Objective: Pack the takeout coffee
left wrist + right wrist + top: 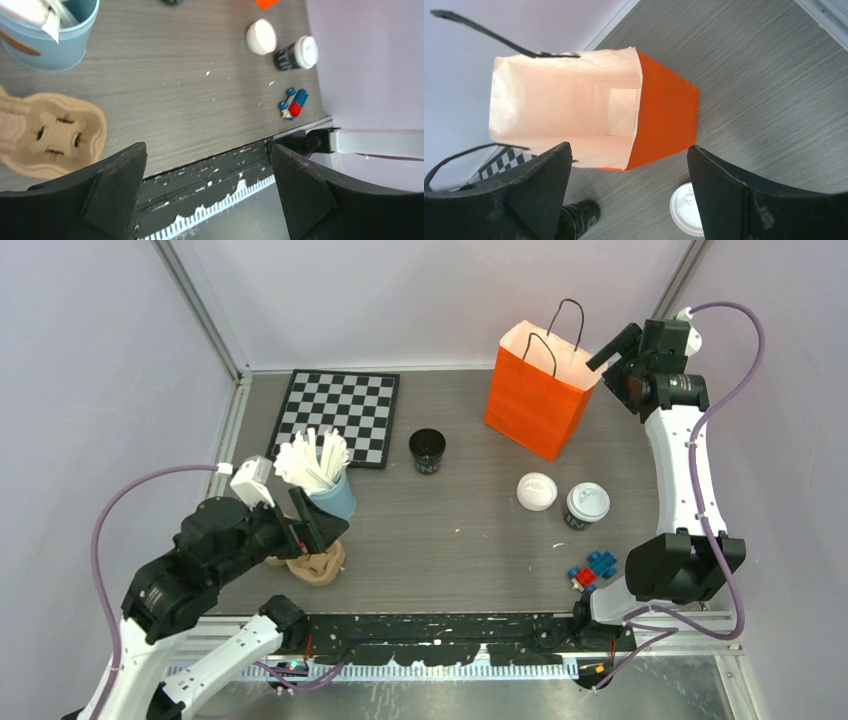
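One black takeout coffee cup (428, 450) stands uncapped mid-table and shows again at the bottom of the right wrist view (579, 217). A second takeout coffee cup (586, 505), capped in white, stands right of a loose white lid (537, 491); both also show in the left wrist view, the cup (297, 52) and the lid (261, 36). My left gripper (318, 523) hangs open and empty over the near table edge (207, 150), beside a brown pulp cup carrier (315, 565). My right gripper (600, 355) is open and empty above the orange paper bag (540, 390), whose empty inside (574, 110) faces it.
A light-blue cup stuffed with white sticks (330, 490) stands just behind the carrier (50, 135). A chessboard (340, 415) lies at the back left. Small red and blue toy blocks (592, 570) sit near the right arm's base. The bag's black handles stick up.
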`<action>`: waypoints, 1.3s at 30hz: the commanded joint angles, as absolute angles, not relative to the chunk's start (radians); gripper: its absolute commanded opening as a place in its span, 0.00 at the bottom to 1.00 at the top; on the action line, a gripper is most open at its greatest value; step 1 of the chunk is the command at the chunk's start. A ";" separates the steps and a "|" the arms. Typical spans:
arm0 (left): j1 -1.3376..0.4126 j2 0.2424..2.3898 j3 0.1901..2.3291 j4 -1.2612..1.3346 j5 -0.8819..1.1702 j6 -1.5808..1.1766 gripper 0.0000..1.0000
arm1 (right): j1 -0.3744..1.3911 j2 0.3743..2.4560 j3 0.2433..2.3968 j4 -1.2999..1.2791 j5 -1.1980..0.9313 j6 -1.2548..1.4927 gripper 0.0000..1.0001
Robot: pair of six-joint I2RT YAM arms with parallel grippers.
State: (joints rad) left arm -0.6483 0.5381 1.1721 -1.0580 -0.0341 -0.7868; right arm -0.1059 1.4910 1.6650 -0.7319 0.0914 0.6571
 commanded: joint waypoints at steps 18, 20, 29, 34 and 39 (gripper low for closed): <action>-0.652 0.658 1.188 -1.018 0.047 -0.722 1.00 | -0.125 1.826 2.020 -0.923 0.063 0.659 0.69; -0.652 0.660 1.183 -0.997 0.044 -0.703 1.00 | -0.122 1.842 2.030 -0.937 0.056 0.662 0.58; -0.653 0.695 1.170 -0.974 0.007 -0.657 1.00 | -0.120 1.876 2.112 -1.002 0.097 0.645 0.23; -0.653 0.697 1.174 -0.951 0.008 -0.654 1.00 | -0.121 1.884 2.182 -1.034 0.106 0.618 0.06; -0.652 0.695 1.175 -0.953 0.007 -0.651 1.00 | -0.121 1.887 2.249 -1.046 0.091 0.599 0.00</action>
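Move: The right hand, open and empty, has the orange bag ahead and to its left: the bag's middle is about 7 cm ahead, 11 cm left and 18 cm below, its right-hand rim some 5 cm ahead, 1 cm right and 6 cm down. The lidded cup stands roughly 19 cm back, 1 cm left; the white lids 13 cm back, 13 cm left, both about 27 cm below. From the left hand the bag is some 36 cm ahead and 47 cm right. The right fingers come to pinch the paper rim at the bag's right end: the hand goes forward and down about 6 cm each, tipping down some 15 degrees, then shuts fully and rises again about 3 cm with the rim held. The left hand, open and empty, drifts a few centimetres forward, right and down. ##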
